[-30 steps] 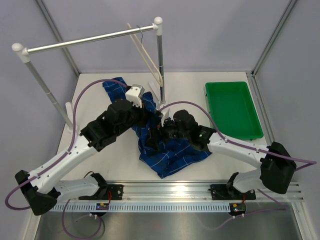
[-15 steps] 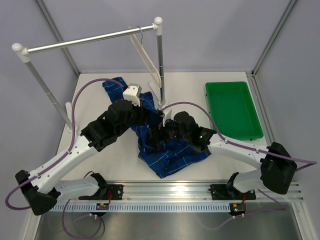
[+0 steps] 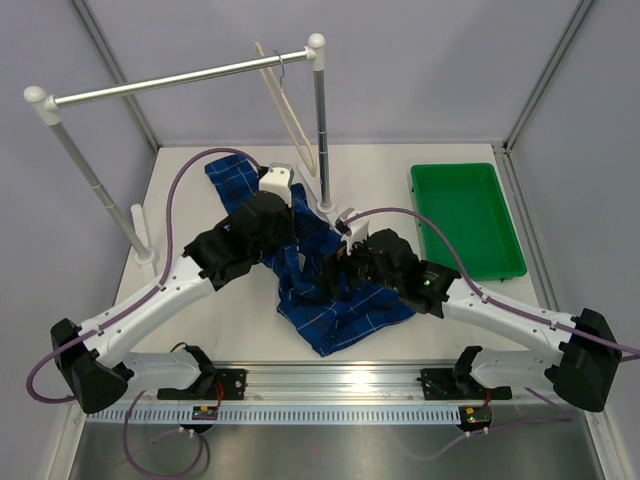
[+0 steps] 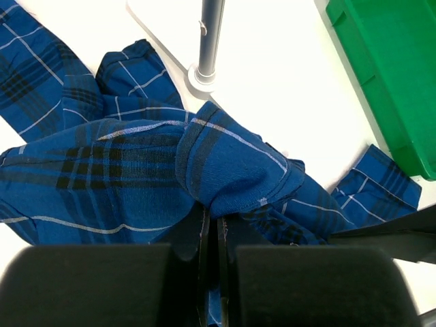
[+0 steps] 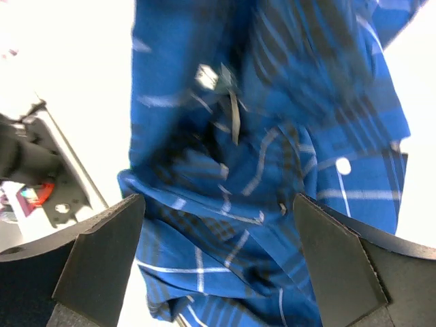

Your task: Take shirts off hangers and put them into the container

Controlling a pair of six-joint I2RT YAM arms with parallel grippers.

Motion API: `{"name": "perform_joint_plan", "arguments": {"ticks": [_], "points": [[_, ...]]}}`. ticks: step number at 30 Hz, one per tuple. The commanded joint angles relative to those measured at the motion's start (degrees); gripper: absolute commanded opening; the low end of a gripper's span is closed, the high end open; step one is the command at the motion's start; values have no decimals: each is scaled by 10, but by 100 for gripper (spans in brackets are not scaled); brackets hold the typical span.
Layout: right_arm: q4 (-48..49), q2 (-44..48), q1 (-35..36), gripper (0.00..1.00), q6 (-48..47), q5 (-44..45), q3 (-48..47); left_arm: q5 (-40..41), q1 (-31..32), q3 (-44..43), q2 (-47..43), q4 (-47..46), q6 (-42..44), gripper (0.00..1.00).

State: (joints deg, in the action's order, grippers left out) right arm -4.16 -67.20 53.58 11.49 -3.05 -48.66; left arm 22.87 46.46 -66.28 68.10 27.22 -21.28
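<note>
The dark blue checked shirt (image 3: 338, 305) lies crumpled on the white table between both arms. My left gripper (image 3: 303, 222) is shut on a bunched fold of the shirt (image 4: 225, 174), with the cloth pinched between its black fingers (image 4: 204, 235). Spread wide, my right gripper (image 5: 221, 262) hovers open just above the shirt (image 5: 272, 150), with nothing between its fingers (image 5: 102, 255). The pale wooden hanger (image 3: 295, 115) hangs bare from the silver rail. The green container (image 3: 465, 215) sits at the right, and its corner (image 4: 388, 82) shows in the left wrist view.
The silver rail (image 3: 180, 80) on two posts spans the back left. Its right post (image 3: 320, 130) stands just behind the shirt, with its foot (image 4: 203, 76) close to my left gripper. Purple cables loop over both arms. Grey walls enclose the table.
My left arm has reached farther from its base. My left gripper has pulled its fold of shirt back and right toward the post. The right gripper has followed, still open.
</note>
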Motion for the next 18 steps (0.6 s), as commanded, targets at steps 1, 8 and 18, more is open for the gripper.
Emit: {"name": "perform_joint_plan", "arguments": {"ticks": [1, 8, 18], "points": [[2, -16, 6, 99, 29, 49, 29, 22, 1, -39, -6, -28, -4, 0], [62, -106, 6, 99, 40, 41, 23, 1, 1, -41, -23, -31, -16, 0], [123, -206, 6, 70, 25, 44, -10, -31, 1, -14, -51, -39, -30, 0]]}}
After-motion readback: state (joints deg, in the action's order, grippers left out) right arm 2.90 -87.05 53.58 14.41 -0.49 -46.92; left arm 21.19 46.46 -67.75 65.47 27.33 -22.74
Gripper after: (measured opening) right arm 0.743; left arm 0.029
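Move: The right hand is open above the shirt. The folds it goes for lie about 13 cm below, some 2 cm ahead and 2 cm to its left. The rack's post foot stands about 18 cm ahead and 1 cm left, and the green container about 15 cm ahead and 31 cm right, both on the table. The left hand holds the shirt's upper part; those same folds lie roughly 6 cm back, 6 cm right and 18 cm below it. By the end the shirt's lower folds lie between the right hand's fingers, which have begun to close but are still mostly open. To get there the right hand drops fast by about 12 cm and tips its fingers some 15 degrees further down, easing slightly forward and left as it slows. The left hand keeps its pinch on the shirt and lifts 2 to 3 cm. ##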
